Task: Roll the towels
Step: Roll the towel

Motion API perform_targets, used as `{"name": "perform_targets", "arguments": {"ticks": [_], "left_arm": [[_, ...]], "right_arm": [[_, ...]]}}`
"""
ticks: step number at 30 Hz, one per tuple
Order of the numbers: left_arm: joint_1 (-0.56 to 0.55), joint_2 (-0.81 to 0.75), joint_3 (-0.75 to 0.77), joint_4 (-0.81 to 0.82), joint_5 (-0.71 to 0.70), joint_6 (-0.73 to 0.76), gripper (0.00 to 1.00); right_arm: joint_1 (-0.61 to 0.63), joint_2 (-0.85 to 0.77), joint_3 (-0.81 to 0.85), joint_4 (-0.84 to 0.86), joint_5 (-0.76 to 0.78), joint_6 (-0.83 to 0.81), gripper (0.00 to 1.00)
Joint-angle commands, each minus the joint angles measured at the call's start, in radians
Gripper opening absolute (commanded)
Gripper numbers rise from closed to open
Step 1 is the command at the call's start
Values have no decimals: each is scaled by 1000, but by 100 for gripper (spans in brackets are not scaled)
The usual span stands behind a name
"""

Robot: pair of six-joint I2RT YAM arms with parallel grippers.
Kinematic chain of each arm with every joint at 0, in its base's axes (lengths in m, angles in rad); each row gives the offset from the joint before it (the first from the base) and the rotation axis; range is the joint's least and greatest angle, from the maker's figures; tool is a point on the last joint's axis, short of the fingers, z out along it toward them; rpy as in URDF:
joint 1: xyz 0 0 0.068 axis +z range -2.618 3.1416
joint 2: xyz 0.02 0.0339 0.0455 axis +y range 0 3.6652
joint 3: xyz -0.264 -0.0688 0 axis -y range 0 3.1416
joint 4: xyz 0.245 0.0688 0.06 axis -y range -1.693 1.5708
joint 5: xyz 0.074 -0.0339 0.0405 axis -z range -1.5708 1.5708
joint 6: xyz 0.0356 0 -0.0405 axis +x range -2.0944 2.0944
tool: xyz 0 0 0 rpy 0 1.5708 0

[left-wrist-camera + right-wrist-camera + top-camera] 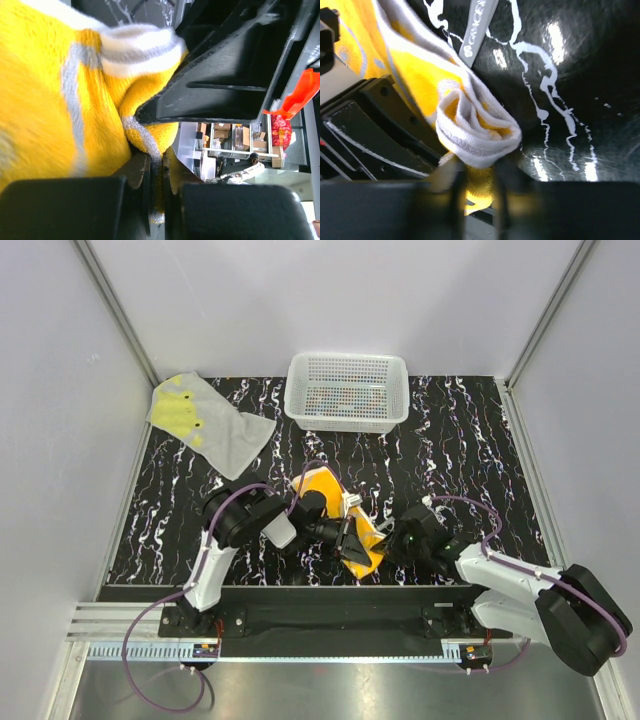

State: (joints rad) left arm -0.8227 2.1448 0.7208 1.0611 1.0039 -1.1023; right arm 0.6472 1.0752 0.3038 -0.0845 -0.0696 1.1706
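The orange towel (pixel 340 508) lies near the table's front middle, its near end loosely bunched up. My left gripper (pixel 347 540) reaches in from the left, and in the left wrist view (pixel 157 175) its jaws are shut on a thin edge of the orange towel (pixel 55 100). From the right comes my right gripper (pixel 388 542). In the right wrist view (pixel 475 182) its blurred fingers (pixel 451 175) press on both sides of a bunched fold of the orange towel (pixel 475 130). Flat at the back left lies the grey towel (pixel 208 422) with yellow-green blotches.
A white perforated basket (pixel 347 390) stands at the back middle. The table top (pixel 460 460) is black with white veins. Grey walls close in the left, right and back. A black rail (pixel 330 615) runs along the near edge by the arm bases.
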Motion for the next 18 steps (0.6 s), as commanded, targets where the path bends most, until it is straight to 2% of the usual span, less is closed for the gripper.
{"name": "perform_targets", "arguments": {"ticks": [1, 2, 4, 5, 6, 7, 8, 9, 11, 12, 15, 18], "left_arm": [[-10, 9, 25, 99, 47, -16, 8], [-10, 9, 25, 99, 42, -14, 12], [-10, -11, 14, 97, 36, -2, 19], [-7, -23, 8, 83, 16, 11, 25], [-6, -60, 3, 21, 3, 34, 36], [-3, -83, -3, -31, -31, 101, 42], [-3, -109, -1, -91, -51, 143, 60], [-1, -137, 0, -231, -76, 188, 81], [-3, -229, 15, -379, -161, 324, 99], [-3, -294, 22, -523, -201, 370, 99], [-15, -428, 45, -756, -376, 510, 99], [-64, -567, 49, -906, -620, 630, 99]], "right_arm": [[26, 22, -22, 25, 39, 1, 21], [28, 17, -22, 17, 43, 4, 3], [29, 5, -17, -33, 59, 6, 0], [29, -1, -14, -52, 63, 3, 0], [29, -4, -6, -67, 63, 1, 0], [29, -18, -3, -102, 63, 1, 0], [29, -26, -2, -116, 63, 0, 0], [29, -32, 3, -129, 63, -3, 0], [29, -53, 9, -168, 63, -6, 0], [29, -55, 20, -184, 65, -8, 0], [29, -70, 44, -251, 65, -25, 0], [31, -70, 73, -319, 63, -45, 0]]}}
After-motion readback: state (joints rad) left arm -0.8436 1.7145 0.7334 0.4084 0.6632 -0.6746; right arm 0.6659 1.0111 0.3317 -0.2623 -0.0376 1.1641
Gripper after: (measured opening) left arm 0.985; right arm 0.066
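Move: Between the right hand's half-open fingers sits the rolled end of the yellow towel, its middle about 1 cm to their left and 1 cm below. The unrolled part's far end lies roughly 15 cm ahead and 17 cm left of that hand, and the grey strip some 5 cm ahead, 1 cm left, on the table. From the left hand, still pinching the near part of the towel, the rolled end is about 5 cm to the right and 3 cm ahead. Shutting its fingers on the rolled end, the right hand pinches it, then drags it back and to its right, about 2 cm, staying low. Meanwhile the left hand opens wide and lets go of the towel, then lifts off up and forward, about 5 cm with a slight shift left, rolling some 25 degrees as it leaves. ##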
